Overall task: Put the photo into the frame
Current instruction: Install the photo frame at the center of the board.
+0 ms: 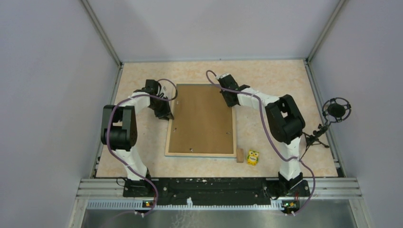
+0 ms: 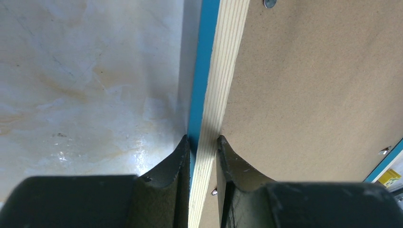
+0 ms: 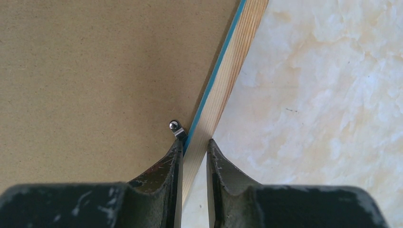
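The frame [image 1: 199,155] lies face down in the middle of the table, light wood with blue edges, and a brown backing board [image 1: 202,121] fills it. The photo is hidden. My left gripper [image 1: 167,111] is shut on the frame's left rail [image 2: 223,71], one finger on the blue outer edge and the other on the board side [image 2: 203,140]. My right gripper [image 1: 229,97] is shut on the right rail [image 3: 228,76] near the far corner [image 3: 195,142], just beside a small metal clip [image 3: 177,127] on the board [image 3: 95,71].
A small wooden block [image 1: 240,155] and a yellow owl figure [image 1: 252,157] sit off the frame's near right corner. A microphone on a stand [image 1: 336,110] rises at the table's right edge. Grey walls enclose the left, right and back.
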Controlling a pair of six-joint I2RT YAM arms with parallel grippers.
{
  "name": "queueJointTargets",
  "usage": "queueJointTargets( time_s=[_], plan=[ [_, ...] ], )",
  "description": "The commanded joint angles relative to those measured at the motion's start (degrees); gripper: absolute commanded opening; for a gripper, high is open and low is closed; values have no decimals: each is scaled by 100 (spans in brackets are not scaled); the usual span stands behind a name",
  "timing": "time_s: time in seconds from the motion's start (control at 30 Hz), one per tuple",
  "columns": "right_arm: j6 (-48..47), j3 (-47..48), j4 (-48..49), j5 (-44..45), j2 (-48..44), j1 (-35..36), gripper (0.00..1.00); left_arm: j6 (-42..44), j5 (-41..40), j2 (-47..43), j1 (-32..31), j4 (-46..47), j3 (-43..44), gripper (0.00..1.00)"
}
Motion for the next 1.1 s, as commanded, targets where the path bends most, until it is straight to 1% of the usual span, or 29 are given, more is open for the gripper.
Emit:
queueJointTargets(
  time_s=[0.0, 0.03, 0.1, 0.2, 0.33, 0.37, 0.4, 0.47, 0.57, 0.6, 0.7, 0.8, 0.9, 1.0, 1.03, 1.07],
  plan=[
    [-213, 304, -150, -642, 372, 20, 0, -170, -36, 34, 43, 111, -64, 14],
    [-111, 370, -244, -696, 315, 25, 1, -170, -41, 33, 47, 106, -58, 14],
    [300, 480, -496, -795, 129, 36, 7, -170, -46, 26, 47, 106, -66, 14],
    [771, 527, -848, -812, -314, 39, 30, -176, -37, 19, 54, 108, -55, 14],
    [1260, 268, -1138, -847, -901, 40, 53, -186, -30, 4, 75, 113, -60, 15],
    [1304, 114, -1148, -964, -1035, 36, 60, -188, -32, 1, 82, 116, -63, 15],
    [1345, -58, -1117, -1093, -1185, 40, 63, -188, -33, 0, 84, 112, -73, 15],
    [1514, -452, -979, -1234, -1523, 40, 72, -188, -52, -10, 87, 111, -67, 16],
    [1898, -1014, -790, -1276, -2050, 43, 93, -189, -104, -15, 100, 112, -71, 16],
    [2026, -1232, -714, -1287, -2225, 46, 98, -188, -107, -21, 101, 113, -70, 16],
    [2724, -1864, -691, -1065, -2686, 38, 99, -188, -117, -21, 115, 112, -67, 17],
    [2595, -2218, -658, -1499, -2978, -35, 99, -179, -125, -17, 123, 104, -59, 18],
    [2682, -2269, -960, -1725, -2882, 3, 99, -179, -127, -26, 134, 108, -61, 18],
    [2954, -2523, -795, -1917, -2865, 185, 98, -179, -128, -5, 135, 111, -60, 17],
    [3131, -2611, -708, -1936, -2847, 200, 97, -179, -126, -3, 132, 111, -60, 17],
    [3398, -2652, -685, -1907, -2798, 206, 92, -179, -126, -1, 142, 104, -58, 17]
  ],
)
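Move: The right hand is at the frame's right rail, with the upper clip about 2 cm to its left. The lower clip on that rail, next along, lies some 15 cm back and 3 cm left, barely lower. The wooden block is roughly 27 cm back and 2 cm right of the hand, and the yellow owl about 28 cm back and 8 cm right. From the left hand, the lower clip is around 9 cm back and 27 cm right, at about the same height. Up and back in an arc along the right rail: the right hand opens its fingers wide, comes free of the rail beside the upper clip, rises about 5 cm, travels roughly 15 cm back towards the lower clip, then sinks about halfway again. Its wrist turns some 30 degrees, bringing the fingers more steeply down. The left hand keeps its pinch on the left rail. ##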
